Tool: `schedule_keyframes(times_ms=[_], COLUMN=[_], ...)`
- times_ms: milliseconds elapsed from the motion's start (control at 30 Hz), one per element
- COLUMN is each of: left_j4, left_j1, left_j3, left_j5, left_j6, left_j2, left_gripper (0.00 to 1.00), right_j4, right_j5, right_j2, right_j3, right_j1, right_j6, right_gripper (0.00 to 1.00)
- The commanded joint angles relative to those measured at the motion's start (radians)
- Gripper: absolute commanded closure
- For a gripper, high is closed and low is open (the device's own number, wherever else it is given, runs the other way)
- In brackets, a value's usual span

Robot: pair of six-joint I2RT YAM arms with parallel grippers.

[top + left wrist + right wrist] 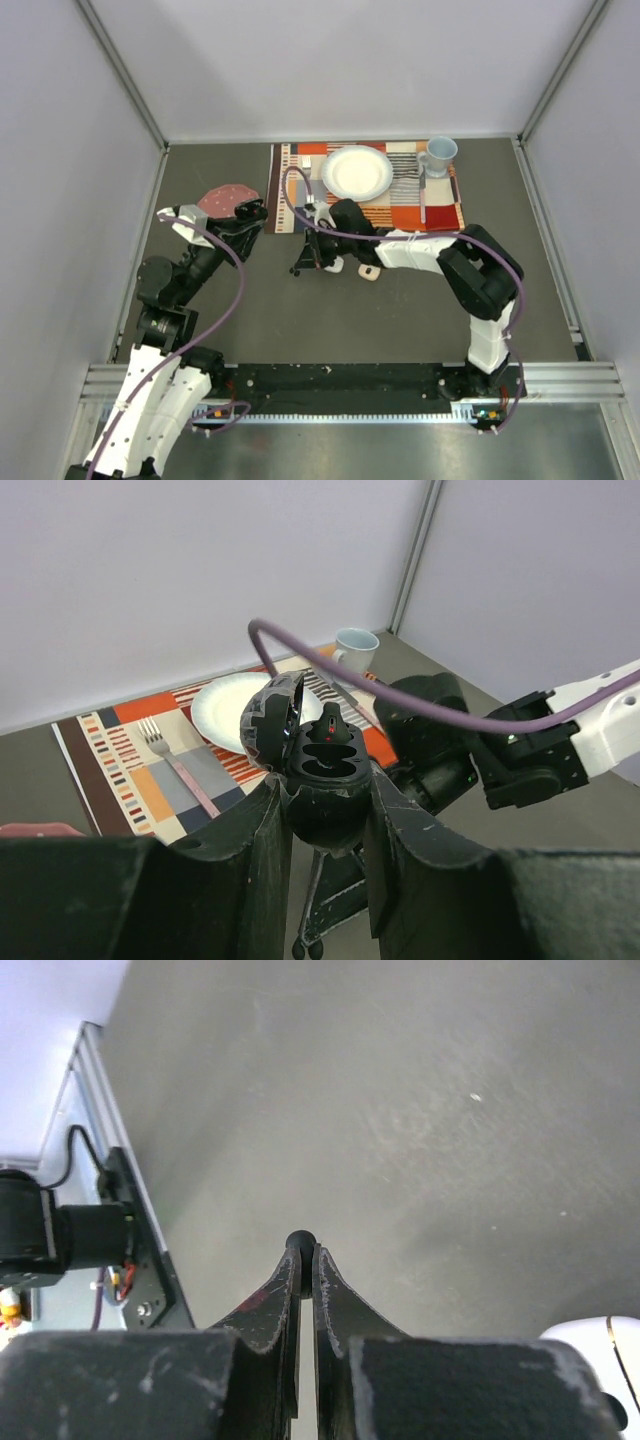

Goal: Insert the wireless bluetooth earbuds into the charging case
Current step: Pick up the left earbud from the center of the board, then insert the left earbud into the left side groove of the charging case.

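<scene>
A black charging case (325,765) with its lid (272,718) up is held off the table, and my left gripper (328,788) is shut on its rounded body. One of its two sockets looks empty, and the other holds an earbud with a small red light on it. From above, the left gripper (247,212) hangs left of the placemat. My right gripper (301,1252) is shut on a tiny black earbud (301,1240), whose round head sticks out past the fingertips above the bare table. In the top view the right gripper (303,265) points down just right of the left one.
Two small pale cases (335,265) (370,272) lie on the table beside the right gripper. A striped placemat (440,215) at the back holds a white plate (357,172), a fork (422,200) and a pale blue mug (439,154). A pink round object (225,197) lies behind the left gripper. Grey walls enclose the table.
</scene>
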Motion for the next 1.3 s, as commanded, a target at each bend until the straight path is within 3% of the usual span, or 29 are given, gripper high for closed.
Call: schedule_keyframes(times_ms=[0, 367, 800, 967, 1267], left_j4=[0.057, 0.097, 0.239, 0.31, 0.453], left_j1=[0.005, 0.004, 0.004, 0.005, -0.036], left_j3=[0.003, 0.011, 0.066, 0.069, 0.072], left_j5=[0.004, 0.06, 0.396, 0.488, 0.66], left_j6=[-0.009, -0.032, -0.072, -0.104, -0.131], left_j2=[0.005, 0.051, 0.227, 0.287, 0.397], left_gripper=[1.0, 1.0, 1.0, 1.0, 1.0], right_j4=[0.103, 0.059, -0.073, -0.121, -0.139], right_j5=[-0.052, -0.002, -0.016, -0.12, -0.367], right_j2=[-0.115, -0.375, -0.699, -0.788, -0.787], right_j3=[-0.029, -0.139, -0.148, -0.069, 0.045], right_j1=[-0.004, -0.101, -0.237, -0.243, -0.236], right_j6=[0.005, -0.029, -0.228, -0.332, -0.297], right_gripper=[1.0, 1.0, 1.0, 1.0, 1.0])
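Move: The left earbud is already off the board, pinched in the right hand, and the open black charging case it belongs in is held by the left hand, about 26 cm above the right hand, some 4 cm to its left and 3 cm back. On the board the white case lies roughly 8 cm right and 4 cm ahead of the right hand, the peach case 17 cm right and 2 cm ahead. From the left hand, the earbud is about 26 cm below, 4 cm right and 3 cm farther out. The earbud, still pinched in the shut right fingers, is carried nearly 30 cm up and about 13 cm to the right, coming slightly back at the end, as the hand rolls and its fingers swing up from their downward slant towards level. The black case, kept in the left hand's grip, shifts right and a little down, turning clockwise to face the earbud. ##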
